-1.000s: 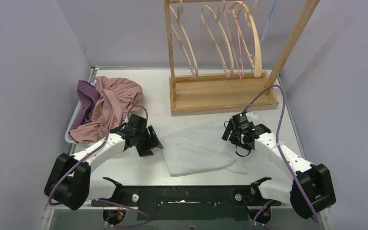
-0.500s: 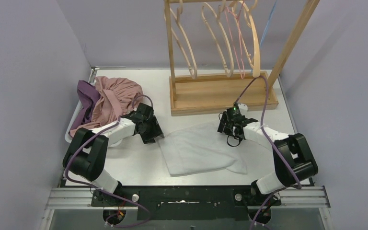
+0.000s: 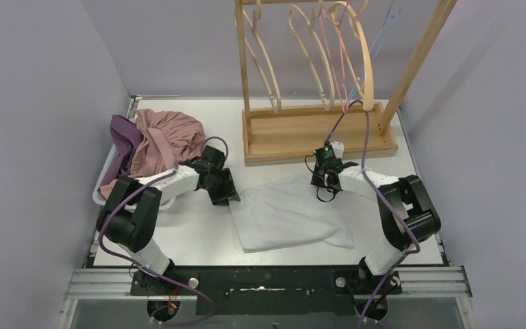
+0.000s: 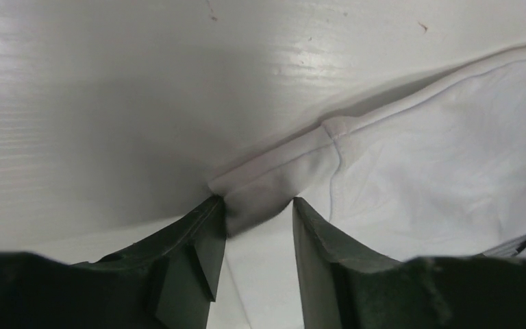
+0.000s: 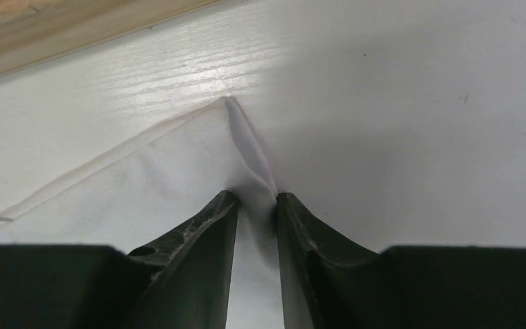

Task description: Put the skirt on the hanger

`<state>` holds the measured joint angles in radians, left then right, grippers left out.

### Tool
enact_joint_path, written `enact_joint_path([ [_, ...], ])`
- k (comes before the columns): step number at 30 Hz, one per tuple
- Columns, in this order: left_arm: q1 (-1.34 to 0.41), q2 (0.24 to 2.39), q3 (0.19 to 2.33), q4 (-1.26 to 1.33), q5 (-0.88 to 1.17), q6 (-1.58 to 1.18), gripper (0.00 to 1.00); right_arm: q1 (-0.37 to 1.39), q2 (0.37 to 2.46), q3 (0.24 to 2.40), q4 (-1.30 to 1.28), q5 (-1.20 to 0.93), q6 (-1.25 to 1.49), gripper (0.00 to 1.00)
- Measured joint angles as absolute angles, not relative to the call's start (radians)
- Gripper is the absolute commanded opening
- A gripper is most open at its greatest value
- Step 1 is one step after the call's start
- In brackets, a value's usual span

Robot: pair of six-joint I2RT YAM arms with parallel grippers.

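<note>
The white skirt [image 3: 287,212] lies flat on the table, between the two arms. My left gripper [image 3: 227,195] is at its far left corner. In the left wrist view the waistband corner [image 4: 274,175] bunches up between the fingertips, and the gripper [image 4: 259,205] is still open, its jaws partly apart. My right gripper [image 3: 323,186] is at the far right corner. There the jaws stand close together, and the gripper [image 5: 257,199] is closing on a raised ridge of the skirt [image 5: 144,178]. Wooden hangers [image 3: 329,62] hang on the rack behind.
The rack's wooden base [image 3: 315,133] stands just beyond the skirt and shows at the top left of the right wrist view [image 5: 55,27]. A heap of pink and purple clothes [image 3: 157,144] sits in a tray at the far left.
Both arms have reached forward to the skirt's far corners. Both pairs of jaws have narrowed, the right more than the left, and the cloth at each corner has bunched up.
</note>
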<state>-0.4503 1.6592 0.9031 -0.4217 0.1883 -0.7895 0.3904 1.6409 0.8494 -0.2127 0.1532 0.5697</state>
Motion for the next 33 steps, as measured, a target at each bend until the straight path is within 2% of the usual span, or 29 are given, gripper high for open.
enact_joint_path([
  [2,-0.45,1.659,0.891,-0.416,0.22,-0.787,0.23,0.391,1.642,0.849,-0.208,0.154,0.577,0.03],
  [4,-0.45,1.66,0.874,-0.406,0.249,-0.789,0.03,0.394,1.642,0.845,-0.198,0.15,0.594,0.0],
  [5,-0.451,1.66,0.865,-0.4,0.261,-0.795,0.0,0.396,1.641,0.84,-0.191,0.152,0.602,0.0],
  [11,-0.451,1.625,0.819,-0.365,0.278,-0.804,0.0,0.412,1.531,0.728,-0.161,0.158,0.655,0.0],
  [19,-0.456,1.301,0.758,-0.382,0.222,-0.796,0.0,0.481,1.074,0.566,-0.264,0.162,0.738,0.0],
  [25,-0.456,1.015,0.765,-0.41,0.225,-0.764,0.0,0.498,0.706,0.595,-0.415,0.157,0.755,0.0],
  [33,-0.456,0.77,0.852,-0.551,0.286,-0.743,0.0,0.505,0.486,0.786,-0.609,0.012,0.68,0.0],
])
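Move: The left fingers straddle the white skirt's far left corner, right at the hand point and about 1 cm below it; the skirt's middle is some 19 cm to the right and 5 cm back, and the laundry basket about 32 cm left and 11 cm ahead. The right fingers straddle the skirt's right edge at the hand point, with its far right corner some 3 cm farther ahead and 1 cm left; the wooden tray's middle lies about 18 cm straight ahead. Down at the table first, then steeply up: both hands shut their fingers, the left pinching the skirt's far left corner and the right its right edge near the far corner. They draw back a little, then lift over 20 cm, the right coming back about 14 cm and the left much less. Both wrists tip the fingertips up and inward by some 40 degrees, grips kept. ##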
